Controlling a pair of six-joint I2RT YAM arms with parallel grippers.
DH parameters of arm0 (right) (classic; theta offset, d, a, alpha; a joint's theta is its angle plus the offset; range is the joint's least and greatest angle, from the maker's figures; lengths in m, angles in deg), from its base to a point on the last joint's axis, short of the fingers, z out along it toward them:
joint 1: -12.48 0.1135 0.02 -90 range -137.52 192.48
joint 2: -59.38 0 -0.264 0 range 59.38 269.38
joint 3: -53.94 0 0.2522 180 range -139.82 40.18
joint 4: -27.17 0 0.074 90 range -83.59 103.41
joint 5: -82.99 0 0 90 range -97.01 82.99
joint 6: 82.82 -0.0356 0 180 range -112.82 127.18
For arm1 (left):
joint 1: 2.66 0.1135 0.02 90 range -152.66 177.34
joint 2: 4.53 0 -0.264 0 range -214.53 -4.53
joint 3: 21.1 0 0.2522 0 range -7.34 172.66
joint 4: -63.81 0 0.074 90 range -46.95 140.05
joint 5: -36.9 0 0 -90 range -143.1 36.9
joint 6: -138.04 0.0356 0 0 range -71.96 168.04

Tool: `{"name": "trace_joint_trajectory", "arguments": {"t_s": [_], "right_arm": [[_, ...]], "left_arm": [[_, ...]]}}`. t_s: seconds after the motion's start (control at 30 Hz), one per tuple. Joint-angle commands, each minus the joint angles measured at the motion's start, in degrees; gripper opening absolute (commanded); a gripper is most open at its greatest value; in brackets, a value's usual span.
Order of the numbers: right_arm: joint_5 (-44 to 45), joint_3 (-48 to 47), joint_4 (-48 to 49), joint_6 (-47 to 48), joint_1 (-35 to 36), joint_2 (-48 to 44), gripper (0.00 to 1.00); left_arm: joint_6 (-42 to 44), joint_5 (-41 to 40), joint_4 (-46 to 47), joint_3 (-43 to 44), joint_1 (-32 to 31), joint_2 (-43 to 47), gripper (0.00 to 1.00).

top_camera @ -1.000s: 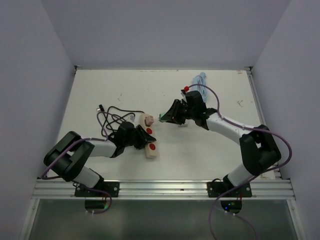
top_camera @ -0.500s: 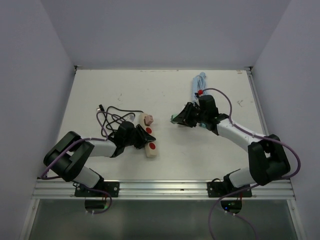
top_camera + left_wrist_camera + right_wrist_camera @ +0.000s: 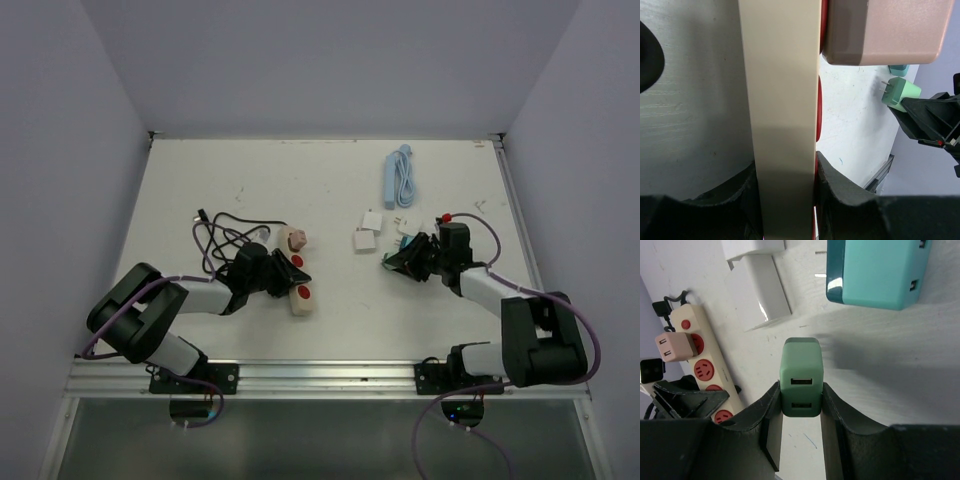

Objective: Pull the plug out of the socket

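A cream socket strip (image 3: 298, 287) with red outlets lies left of centre, and my left gripper (image 3: 278, 277) is shut across its body (image 3: 782, 100). A pink plug (image 3: 294, 238) sits in the strip's far end, showing large at the top of the left wrist view (image 3: 885, 30). My right gripper (image 3: 398, 264) is shut on a green plug (image 3: 801, 377), held just above the table well to the right of the strip. The green plug's prongs are free (image 3: 901, 93). The strip (image 3: 695, 360) and the pink plug (image 3: 674, 346) show at left in the right wrist view.
Two white adapters (image 3: 365, 232) and a teal adapter (image 3: 875, 270) lie just beyond the right gripper. A light blue strip with its coiled cord (image 3: 397, 172) rests at the back right. Black cable (image 3: 222, 235) is tangled behind the left gripper. Walls enclose three sides.
The right gripper has carried the green plug rightward and nearer, away from the socket strip, uncovering the white adapters. The left gripper and the strip have stayed put.
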Motion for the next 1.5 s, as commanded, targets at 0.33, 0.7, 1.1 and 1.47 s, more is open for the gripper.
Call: {"name": "trace_joint_trajectory", "arguments": {"t_s": [0.33,0.7,1.1,1.47], "right_arm": [[-1.7,-1.5,15.8,-0.9,-2.0,10.4,0.28],[2.3,-2.0,4.7,3.0,-2.6,6.4,0.72],[9.7,-7.8,-15.2,9.3,-2.5,-5.3,0.88],[8.5,-19.9,-12.6,3.9,12.2,-0.4,0.87]], "left_arm": [[4.5,-1.2,-11.3,-4.0,0.6,-2.7,0.00],[4.8,-0.4,-10.6,-3.8,0.6,-3.0,0.00],[5.9,0.8,-9.7,-3.0,0.4,-3.7,0.00],[7.3,1.9,-9.9,-1.6,-0.2,-4.4,0.00]]}}
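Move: The right hand still holds the green plug just above the table; the clear spot for it lies about 3 cm ahead and 2 cm below. The teal plug is some 5 cm ahead, 2 cm right and 3 cm down; the near white plug 5 cm ahead, 7 cm left, equally low. From the left hand, still gripping the power strip, the clear spot is about 5 cm ahead, 22 cm right and 1 cm down. Right hand carries green plug about 3 cm forward beside teal plug, opens, backs off right, then rises leftward. ##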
